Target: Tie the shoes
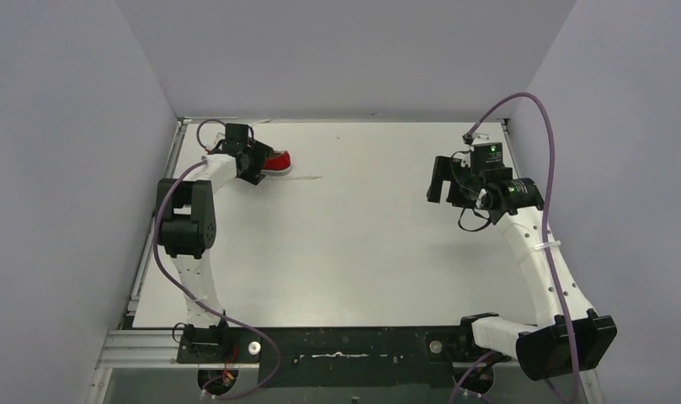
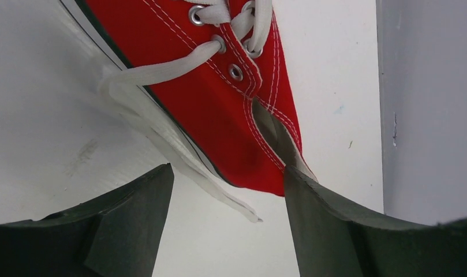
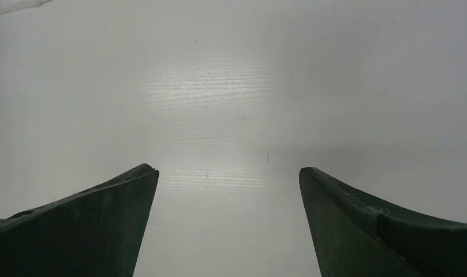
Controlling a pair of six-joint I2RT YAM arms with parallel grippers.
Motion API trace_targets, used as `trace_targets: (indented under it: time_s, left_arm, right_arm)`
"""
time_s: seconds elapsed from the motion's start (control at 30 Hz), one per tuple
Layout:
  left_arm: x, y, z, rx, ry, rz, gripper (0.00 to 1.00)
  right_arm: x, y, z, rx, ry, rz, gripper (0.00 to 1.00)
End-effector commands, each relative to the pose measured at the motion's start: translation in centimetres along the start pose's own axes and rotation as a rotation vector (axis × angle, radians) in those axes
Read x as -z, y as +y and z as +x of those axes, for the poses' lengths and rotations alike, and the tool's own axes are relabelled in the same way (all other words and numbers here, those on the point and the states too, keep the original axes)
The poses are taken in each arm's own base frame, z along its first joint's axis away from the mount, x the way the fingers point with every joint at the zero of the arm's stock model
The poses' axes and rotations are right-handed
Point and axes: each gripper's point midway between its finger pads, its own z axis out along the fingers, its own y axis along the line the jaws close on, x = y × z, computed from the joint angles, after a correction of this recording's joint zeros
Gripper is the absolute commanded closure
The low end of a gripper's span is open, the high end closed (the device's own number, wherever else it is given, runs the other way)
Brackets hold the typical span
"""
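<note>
The red canvas shoe (image 1: 279, 162) with white laces lies in the far left corner of the table, mostly hidden by my left wrist. In the left wrist view the shoe (image 2: 219, 104) fills the top, heel end towards my fingers. My left gripper (image 2: 228, 176) is open. Its right finger (image 2: 317, 213) sits at the heel opening and its left finger (image 2: 133, 213) stands clear of the sole. A loose white lace (image 2: 179, 144) runs down the shoe's side and ends between the jaws. My right gripper (image 3: 228, 171) is open over bare table, far right (image 1: 438, 181).
The left wall and the back wall (image 2: 430, 104) stand close to the shoe. A thin lace end (image 1: 307, 178) trails to the right of the shoe on the white table (image 1: 362, 244). A bit of lace (image 3: 11, 4) shows at the right wrist view's top left.
</note>
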Motion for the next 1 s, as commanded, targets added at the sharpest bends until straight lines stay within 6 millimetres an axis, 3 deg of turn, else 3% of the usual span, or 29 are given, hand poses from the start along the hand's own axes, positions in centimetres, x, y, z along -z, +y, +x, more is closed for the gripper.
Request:
trace_targets:
  time_s: [0.0, 0.3, 0.33, 0.53, 0.6, 0.73, 0.83, 0.97]
  left_arm:
    - [-0.5, -3.0, -1.2, 0.049, -0.027, 0.058, 0.33]
    - [-2.1, -1.8, -1.7, 0.063, -0.033, -0.053, 0.36]
    - [-2.1, -0.5, -1.4, 0.056, -0.023, -0.121, 0.35]
    - [-3.0, 2.0, -0.9, 0.019, 0.011, -0.271, 0.35]
    - [-3.5, 1.6, -0.8, -0.012, 0.026, -0.263, 0.43]
    - [-3.5, 1.7, 0.2, -0.03, 0.084, -0.256, 0.68]
    - [-3.1, 2.4, 1.4, -0.078, 0.133, -0.256, 0.75]
    - [-1.3, 4.3, 5.9, -0.155, 0.306, -0.266, 0.82]
  right_arm:
    - [1.4, -0.2, -3.1, 0.019, -0.092, 0.013, 0.0]
    - [1.0, -0.6, -4.0, 0.036, -0.098, 0.041, 0.0]
    - [0.9, -0.6, -4.0, 0.036, -0.094, 0.042, 0.0]
    - [1.1, -1.1, -4.4, 0.029, -0.106, 0.064, 0.0]
    - [1.1, -1.2, -4.5, 0.027, -0.11, 0.069, 0.0]
    - [0.9, -1.1, -4.6, 0.025, -0.104, 0.064, 0.0]
    - [1.0, -1.0, -4.7, 0.027, -0.108, 0.059, 0.0]
    - [1.2, -0.7, -4.7, 0.044, -0.112, 0.05, 0.0]
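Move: The shoe's near-side collar, by the heel, lies about 4 cm below the left hand and barely 1 cm ahead; the shoe's middle is some 3 cm ahead, 5 cm left and 4 cm down. A loose lace lies on the table, its middle roughly 8 cm right of that hand, 3 cm back and 7 cm below. From the right hand, the collar is some 55 cm left, 18 cm ahead and 19 cm lower. The left hand sinks about 4 cm, fingers tipping steeper, and shuts them on the shoe's near-side collar. ##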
